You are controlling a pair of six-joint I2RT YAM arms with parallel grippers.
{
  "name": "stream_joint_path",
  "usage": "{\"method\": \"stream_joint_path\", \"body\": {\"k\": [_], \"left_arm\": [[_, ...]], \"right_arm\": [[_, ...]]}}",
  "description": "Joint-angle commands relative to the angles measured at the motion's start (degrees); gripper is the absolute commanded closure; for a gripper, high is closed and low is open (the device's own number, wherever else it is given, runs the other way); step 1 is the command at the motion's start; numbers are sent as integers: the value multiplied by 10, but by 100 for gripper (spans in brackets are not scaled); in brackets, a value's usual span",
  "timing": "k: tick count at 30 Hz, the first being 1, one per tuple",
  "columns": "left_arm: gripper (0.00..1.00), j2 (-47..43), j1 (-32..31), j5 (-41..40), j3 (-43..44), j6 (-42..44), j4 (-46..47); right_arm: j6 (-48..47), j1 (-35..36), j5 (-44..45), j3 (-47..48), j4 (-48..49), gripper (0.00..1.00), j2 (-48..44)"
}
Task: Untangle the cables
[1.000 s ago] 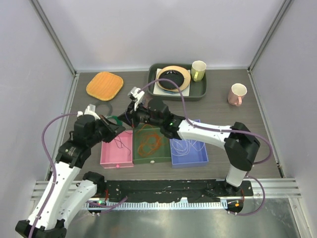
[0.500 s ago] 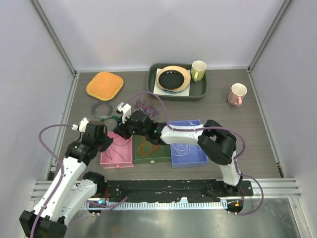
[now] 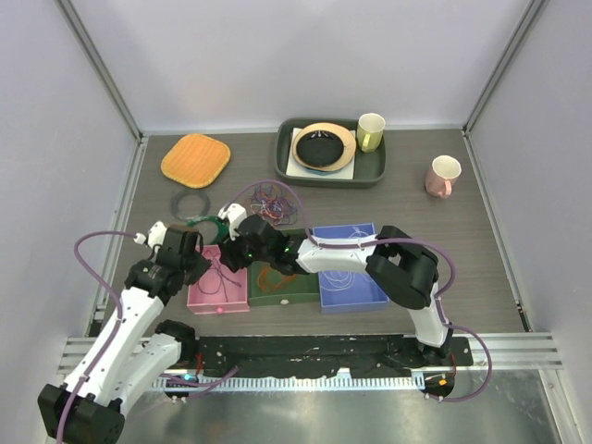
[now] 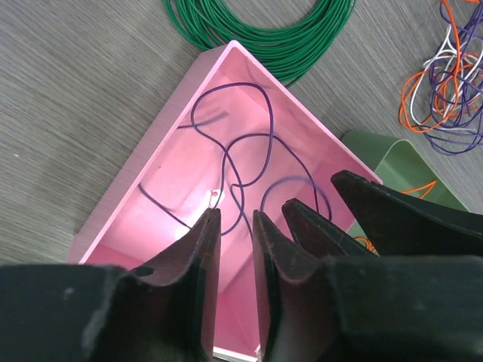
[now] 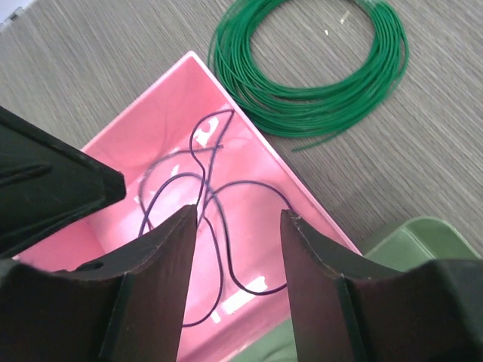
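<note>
A dark purple cable (image 4: 249, 143) lies looped inside the pink tray (image 4: 162, 162), also seen in the right wrist view as the purple cable (image 5: 215, 192). My left gripper (image 4: 235, 220) hangs over that tray, its jaws a narrow gap apart with nothing between them. My right gripper (image 5: 238, 219) hovers just beside it, open wider and empty. In the top view the left gripper (image 3: 205, 257) and right gripper (image 3: 233, 252) nearly touch. A tangle of orange, purple and white cables (image 3: 271, 198) rests on the table behind the trays.
A green tray (image 3: 282, 294) holding an orange cable and a blue tray (image 3: 370, 298) holding a white cable stand right of the pink one. A green coiled ring (image 5: 309, 68) lies just behind the pink tray, with a dark ring (image 3: 190, 201) and an orange mat (image 3: 195, 159) farther back.
The right arm has come down toward the pink tray. Both grippers, shut before, have opened. The left arm has drawn back slightly.
</note>
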Motion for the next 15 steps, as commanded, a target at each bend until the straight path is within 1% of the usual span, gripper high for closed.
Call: {"method": "stream_joint_path", "body": {"k": [1,2,3,5,6,8,9,10,11,12,15], "left_arm": [[69,4,0,-12,13,4,-8],[68,1,0,-7,20,8,-7],[57,0,0,2,24,19,-7],[43,-5,0,8,37,31,-1],[31,-7,0,9,43,35,0],[21,-8,0,9,60,54,-1],[10,-7,0,6,81,59,-2],[4,-7,0,6,93,70,2],[0,-5,0,10,117,78,7],[0,4,0,13,127,87,25],[0,28,0,20,170,109,61]], "right_arm": [[-16,7,32,25,-32,46,-37],[-18,8,34,23,-33,45,-46],[-20,8,36,22,-35,43,-51],[-25,8,40,21,-39,41,-66],[-29,8,42,21,-40,38,-72],[-40,8,58,25,-47,33,-86],[-45,7,69,26,-52,26,-103],[-52,7,80,27,-61,21,-113],[-65,7,107,27,-63,16,-124],[-70,6,121,26,-65,10,-145],[-82,-7,166,20,-69,9,-177]]}}
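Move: The tangled cables that are left lie about 16 cm ahead of my left hand and 18 cm to its right, some 6 cm lower. From my right hand they are roughly 12 cm ahead and 12 cm right. The purple cable in the pink bin lies 5 cm right and 2 cm back of my left hand; from my right hand it's 6 cm back and 1 cm left. The green coil sits 5 cm ahead and 4 cm left of my right hand. I spread both grippers above the purple cable, the left from a narrow gap to fully open, the half-open right nearly wide. My left hand first stays put, while my right dips about 1 cm and slides right. Then I lift both some 6 to 7 cm out of the pink bin area, easing forward, the right hand also drifting about 4 cm right in all, the fingers tipping up roughly 10 degrees. ##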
